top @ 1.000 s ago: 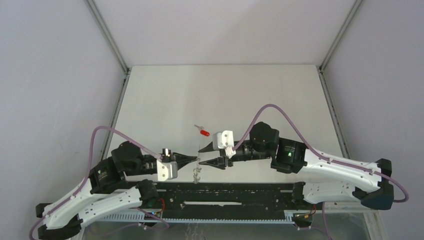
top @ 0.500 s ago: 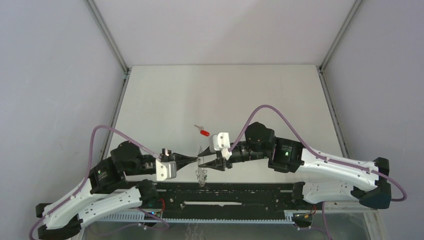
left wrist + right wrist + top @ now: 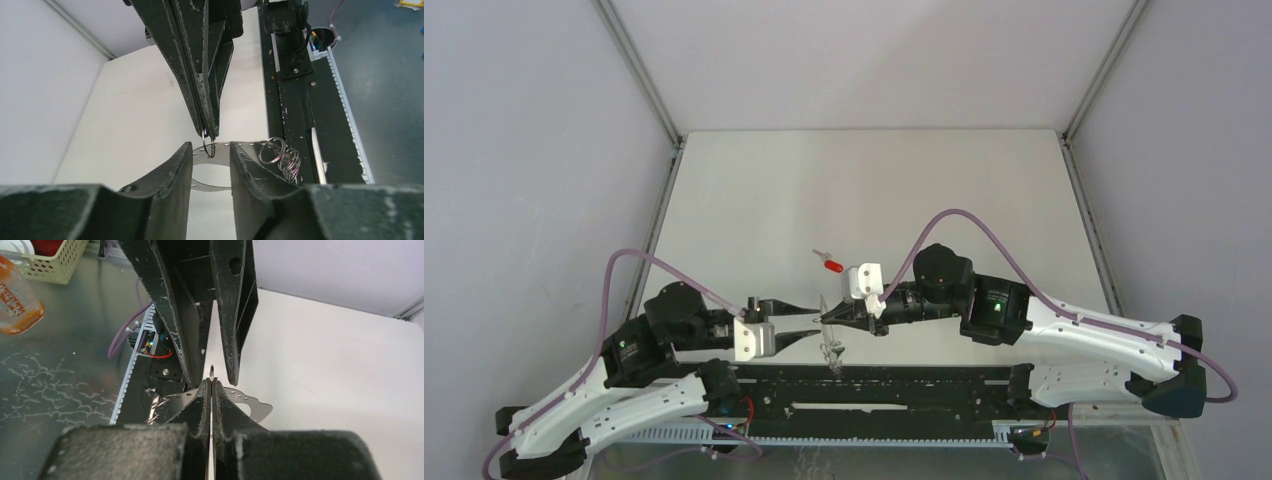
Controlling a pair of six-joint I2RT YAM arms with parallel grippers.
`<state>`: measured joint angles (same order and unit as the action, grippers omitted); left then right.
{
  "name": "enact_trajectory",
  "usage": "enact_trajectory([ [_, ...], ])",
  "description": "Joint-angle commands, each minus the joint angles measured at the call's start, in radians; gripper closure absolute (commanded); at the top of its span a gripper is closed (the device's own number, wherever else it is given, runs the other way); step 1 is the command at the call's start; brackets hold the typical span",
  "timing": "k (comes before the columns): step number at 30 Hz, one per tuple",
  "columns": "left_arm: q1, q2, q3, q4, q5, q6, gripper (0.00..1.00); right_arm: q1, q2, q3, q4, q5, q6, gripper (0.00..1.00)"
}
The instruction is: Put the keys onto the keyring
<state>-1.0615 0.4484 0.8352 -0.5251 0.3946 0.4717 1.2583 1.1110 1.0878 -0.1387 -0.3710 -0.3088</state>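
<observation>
The keyring's small metal ring (image 3: 209, 148) is pinched in the tips of my right gripper (image 3: 827, 318), which is shut on it. A limp chain of rings (image 3: 283, 155) and a flat silver tag with holes (image 3: 251, 407) hang from the ring. From above, the keyring (image 3: 831, 350) dangles over the table's near edge. My left gripper (image 3: 815, 318) is open, its fingers (image 3: 182, 170) either side of the ring and not touching it. In the right wrist view my right gripper (image 3: 211, 386) grips the ring (image 3: 212, 372) edge-on. A key with a red head (image 3: 832, 266) lies on the table just beyond both grippers.
The black rail (image 3: 874, 385) carrying the arm bases runs along the near edge, right under the hanging chain. Off the table on the left stand an orange bottle (image 3: 16, 295) and a pale basket (image 3: 52, 262). Grey walls close in the white table (image 3: 874, 190).
My left gripper has opened and let go of the keyring's ring. My right gripper moved left and shut on that ring, and the chain has swung slightly right.
</observation>
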Motion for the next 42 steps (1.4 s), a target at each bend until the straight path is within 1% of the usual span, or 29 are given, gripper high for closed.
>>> enact_trajectory([
  [1, -0.003, -0.002, 0.034, 0.032, 0.017, -0.030, 0.61, 0.003, -0.008, 0.038, 0.004, 0.018, 0.011, 1.00],
  [3, -0.003, 0.000, 0.036, 0.030, 0.026, -0.035, 0.64, 0.003, -0.009, 0.039, 0.006, 0.016, 0.014, 1.00],
  [7, -0.003, 0.001, 0.024, 0.033, 0.019, -0.038, 0.76, 0.003, -0.011, 0.039, 0.020, 0.008, 0.020, 1.00],
  [15, -0.003, 0.006, 0.015, 0.043, 0.041, -0.053, 0.89, 0.003, -0.009, 0.039, 0.042, -0.011, 0.030, 1.00],
  [18, -0.003, 0.007, 0.005, 0.045, 0.052, -0.050, 0.99, 0.003, -0.007, 0.039, 0.058, -0.016, 0.033, 1.00],
  [21, -0.003, 0.002, -0.007, 0.041, 0.029, -0.044, 1.00, 0.003, -0.006, 0.039, 0.064, -0.019, 0.034, 1.00],
  [23, -0.002, -0.004, -0.011, 0.032, 0.013, -0.048, 1.00, 0.003, -0.009, 0.039, 0.061, -0.011, 0.033, 0.92],
  [25, 0.003, -0.006, -0.013, 0.030, 0.014, -0.056, 1.00, 0.002, -0.015, 0.040, 0.058, 0.004, 0.033, 0.89],
  [31, 0.014, -0.011, -0.035, 0.058, -0.014, -0.068, 1.00, 0.006, -0.018, 0.039, 0.050, 0.023, 0.033, 0.88],
  [32, 0.015, -0.012, -0.038, 0.066, -0.035, -0.067, 1.00, 0.008, -0.017, 0.040, 0.046, 0.029, 0.032, 0.84],
  [33, 0.015, -0.014, -0.042, 0.077, -0.051, -0.063, 1.00, 0.011, -0.018, 0.039, 0.044, 0.043, 0.033, 0.78],
  [34, 0.015, -0.018, -0.047, 0.080, -0.068, -0.054, 1.00, 0.013, -0.021, 0.039, 0.040, 0.063, 0.032, 0.66],
  [35, 0.015, -0.023, -0.052, 0.082, -0.076, -0.038, 1.00, 0.015, -0.025, 0.040, 0.036, 0.085, 0.031, 0.57],
  [39, 0.015, -0.044, -0.066, 0.077, -0.080, 0.029, 1.00, -0.010, -0.056, 0.039, 0.031, 0.154, 0.038, 0.32],
  [40, 0.015, -0.047, -0.068, 0.077, -0.080, 0.045, 1.00, -0.029, -0.067, 0.040, 0.034, 0.154, 0.048, 0.29],
  [42, 0.015, -0.048, -0.070, 0.081, -0.074, 0.069, 1.00, -0.060, -0.081, 0.037, 0.036, 0.141, 0.071, 0.27],
])
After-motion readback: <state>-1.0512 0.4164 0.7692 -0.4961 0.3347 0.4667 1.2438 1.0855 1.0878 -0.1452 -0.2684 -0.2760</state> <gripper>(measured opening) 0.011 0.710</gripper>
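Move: The small ring at the keyring plate's upper edge stands between my open left fingertips, about 1 cm to the right of my left hand and level with it. The plate hangs some 4 cm below it, and the cluster of loose rings about 5 cm back of my left hand, 2 cm right and 2 cm lower. My right hand still pinches the ring, which juts about 1 cm left of it; the red key lies roughly 16 cm ahead of my right hand, 31 cm below. I hold both hands nearly still while my left fingers close from about a third open and pinch the small ring beside my right fingertips. Then my right fingers open wide, letting go, and draw about 2 cm forward, slightly right and up, turning a little clockwise; my left hand keeps the ring and finishes 1.5 cm down and about as far forward. ##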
